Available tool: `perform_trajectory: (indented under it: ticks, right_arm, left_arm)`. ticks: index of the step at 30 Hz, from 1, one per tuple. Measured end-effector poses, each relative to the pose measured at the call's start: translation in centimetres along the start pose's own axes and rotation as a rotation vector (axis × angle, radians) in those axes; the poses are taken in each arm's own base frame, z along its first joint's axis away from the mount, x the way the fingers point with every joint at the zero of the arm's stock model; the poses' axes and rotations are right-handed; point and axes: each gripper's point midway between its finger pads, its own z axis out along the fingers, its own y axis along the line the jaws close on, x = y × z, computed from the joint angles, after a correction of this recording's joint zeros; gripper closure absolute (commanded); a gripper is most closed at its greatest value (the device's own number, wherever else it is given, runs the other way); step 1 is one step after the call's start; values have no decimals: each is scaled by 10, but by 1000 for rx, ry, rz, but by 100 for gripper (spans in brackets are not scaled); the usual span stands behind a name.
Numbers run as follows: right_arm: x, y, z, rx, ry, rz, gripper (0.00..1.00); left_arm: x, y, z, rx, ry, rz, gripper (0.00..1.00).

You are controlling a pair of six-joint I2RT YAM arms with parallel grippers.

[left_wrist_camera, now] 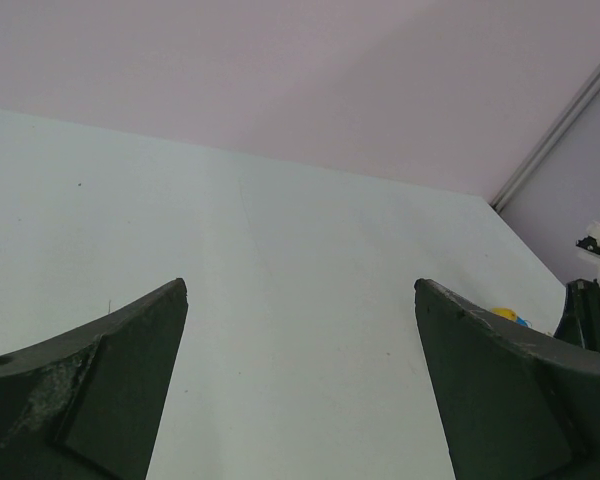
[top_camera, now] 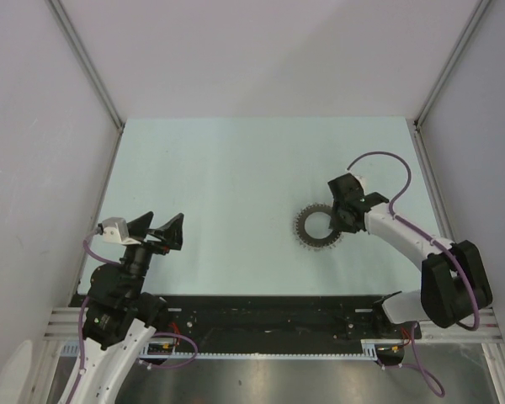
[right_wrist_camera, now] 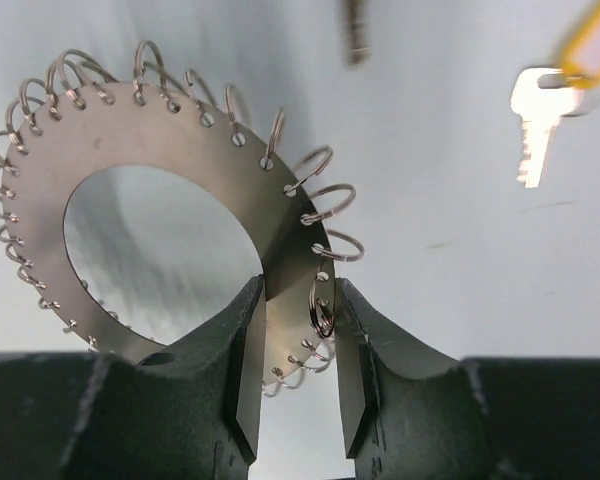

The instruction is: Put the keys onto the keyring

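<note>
The keyring point(top_camera: 316, 227) is a flat silvery disc with a wide hole and small wire loops round its rim, held just above the pale table right of centre. In the right wrist view the keyring point(right_wrist_camera: 170, 150) fills the left half. My right gripper point(right_wrist_camera: 298, 290) is shut on its band, one finger at the hole's edge and the other against the rim loops. A silver key point(right_wrist_camera: 536, 120) on a yellow loop lies beyond, and another blade point(right_wrist_camera: 356, 30) shows at the top. My left gripper point(left_wrist_camera: 300, 290) stands wide open over bare table. Yellow and blue keys point(left_wrist_camera: 507, 316) peek past its right finger.
White walls with metal corner posts point(top_camera: 93, 71) close in the table on three sides. A black rail point(top_camera: 269, 316) runs along the near edge between the arm bases. The right arm point(left_wrist_camera: 592, 315) shows at the far right of the left wrist view.
</note>
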Motion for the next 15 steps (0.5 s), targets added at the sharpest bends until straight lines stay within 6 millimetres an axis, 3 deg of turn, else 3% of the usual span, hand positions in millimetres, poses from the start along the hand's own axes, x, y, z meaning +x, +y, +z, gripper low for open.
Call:
perform_trajectory:
  ticks: [8,12,15]
  right_arm:
    - [22,93,-21,-205,-80,-46,66]
    - [36,129,-11,-246,-69,-47,41]
    - [41,152,-4,-251,-59,-62,33]
  left_arm:
    - [2,0,0,-1,3,0,0]
    - [2,0,0,-1,3,0,0]
    - [2,0,0,-1,4,-1,0]
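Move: My right hand already pinches the keyring by its right rim, its middle some 5 cm left and 1 cm ahead, about 1 cm below. The bare mid-table spot for it lies about 20 cm left, level ahead-wise and 6 cm below. Also 6 cm below lie the yellow key, about 8 cm ahead and 5 cm right, and the orange key, 5 cm ahead and 12 cm right. From my left hand that spot is some 8 cm ahead, 24 cm right and 27 cm below. I sweep my right hand about 16 cm left across the table, carrying the keyring away from the keys to the bare middle. The hand rises about a centimetre, then sinks a couple near the end, the wrist turning some 15 degrees, partly counter-clockwise with its left side lifting. Only in the last stretch do I open the fingers and let go of the rim. ##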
